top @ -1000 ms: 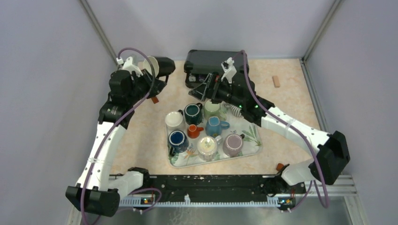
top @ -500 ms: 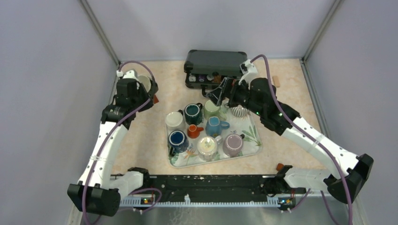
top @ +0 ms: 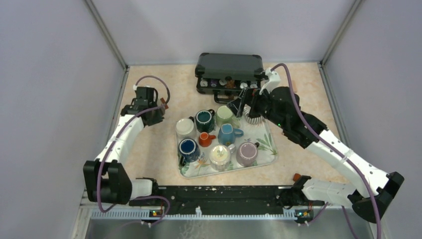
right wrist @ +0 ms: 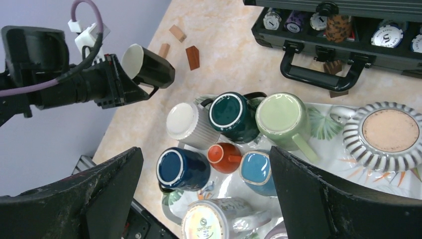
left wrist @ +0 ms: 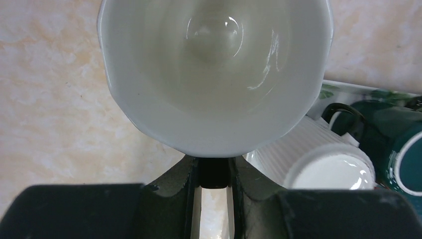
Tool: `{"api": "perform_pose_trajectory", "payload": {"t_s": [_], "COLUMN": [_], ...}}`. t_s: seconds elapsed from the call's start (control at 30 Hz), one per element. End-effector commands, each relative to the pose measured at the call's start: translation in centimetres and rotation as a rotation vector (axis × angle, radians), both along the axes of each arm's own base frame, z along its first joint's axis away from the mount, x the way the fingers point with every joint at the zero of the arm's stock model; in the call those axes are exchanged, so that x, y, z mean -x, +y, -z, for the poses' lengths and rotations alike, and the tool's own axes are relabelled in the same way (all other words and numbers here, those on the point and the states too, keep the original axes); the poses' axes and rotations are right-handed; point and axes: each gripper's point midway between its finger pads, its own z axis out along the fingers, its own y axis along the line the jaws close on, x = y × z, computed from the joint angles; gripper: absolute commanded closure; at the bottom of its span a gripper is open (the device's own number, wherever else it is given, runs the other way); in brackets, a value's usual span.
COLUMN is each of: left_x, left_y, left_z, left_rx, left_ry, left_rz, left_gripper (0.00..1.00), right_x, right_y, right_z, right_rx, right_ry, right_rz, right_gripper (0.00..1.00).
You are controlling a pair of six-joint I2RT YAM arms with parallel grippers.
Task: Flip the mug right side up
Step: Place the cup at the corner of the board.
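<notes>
The mug [right wrist: 148, 65], black outside and white inside, is held off the tray with my left gripper [right wrist: 117, 82] shut on its handle. It hangs tilted over the bare table, to the left of the tray [right wrist: 324, 125]. In the left wrist view the white inside of the mug [left wrist: 214, 74] fills the top, its mouth facing the camera, and the black handle sits between the left gripper [left wrist: 214, 172] jaws. In the top view the left gripper [top: 151, 110] hides the mug. My right gripper [top: 245, 106] hovers open over the tray's back edge, empty [right wrist: 205, 162].
The leaf-print tray [top: 269, 158] carries several upside-down mugs, among them a white ribbed one [right wrist: 186, 123], a dark green one [right wrist: 230, 114] and a navy one [right wrist: 179, 168]. A striped bowl [right wrist: 383, 133] lies inverted. A black chip case [top: 229, 67] stands behind. Small blocks [right wrist: 192, 57] lie on the table.
My left arm has swung down and toward the near left, carrying the mug lower beside the tray. My right arm has drawn back to the right, still open.
</notes>
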Motion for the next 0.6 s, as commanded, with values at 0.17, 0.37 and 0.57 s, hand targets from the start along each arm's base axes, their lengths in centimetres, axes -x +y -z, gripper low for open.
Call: {"api": "perform_pose_trajectory", "payload": {"t_s": [0.17,0.37,0.57], "left_x": [-3.9,-4.6,-4.7], "left_y": [2.4,3.2,3.6], "left_z": [1.1,3.1,4.7], "left_rx": [-0.055,-0.066,-0.069], "left_ry": [-0.058,-0.025,0.025], "left_rz": [-0.037,-0.045,-0.042], "left_gripper": [1.00,1.00,1.00], "right_x": [1.1,1.3,1.5], "right_y": [-0.6,-0.8,-0.6], "right_z": [-0.4,-0.1,0.2], "right_rx": [0.016,0.024,0.028], "right_ry": [-0.024,-0.023,-0.022], "right_rz": [-0.020,-0.024,-0.040], "right_gripper": [0.01,0.01,0.01]}}
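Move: The left hand holds the black mug by its handle; the bare table spot it is headed for lies about 6 cm ahead, 2 cm left and 13 cm below. The white mug on the tray stands some 14 cm right and 3 cm back, 9 cm lower; the reddish block lies about 9 cm ahead and 3 cm right, 12 cm lower. From the right hand, that spot is roughly 42 cm left, 10 cm ahead and 31 cm down. The left hand lowers the black mug about 6 cm towards the bare table, easing left, its grip kept. ##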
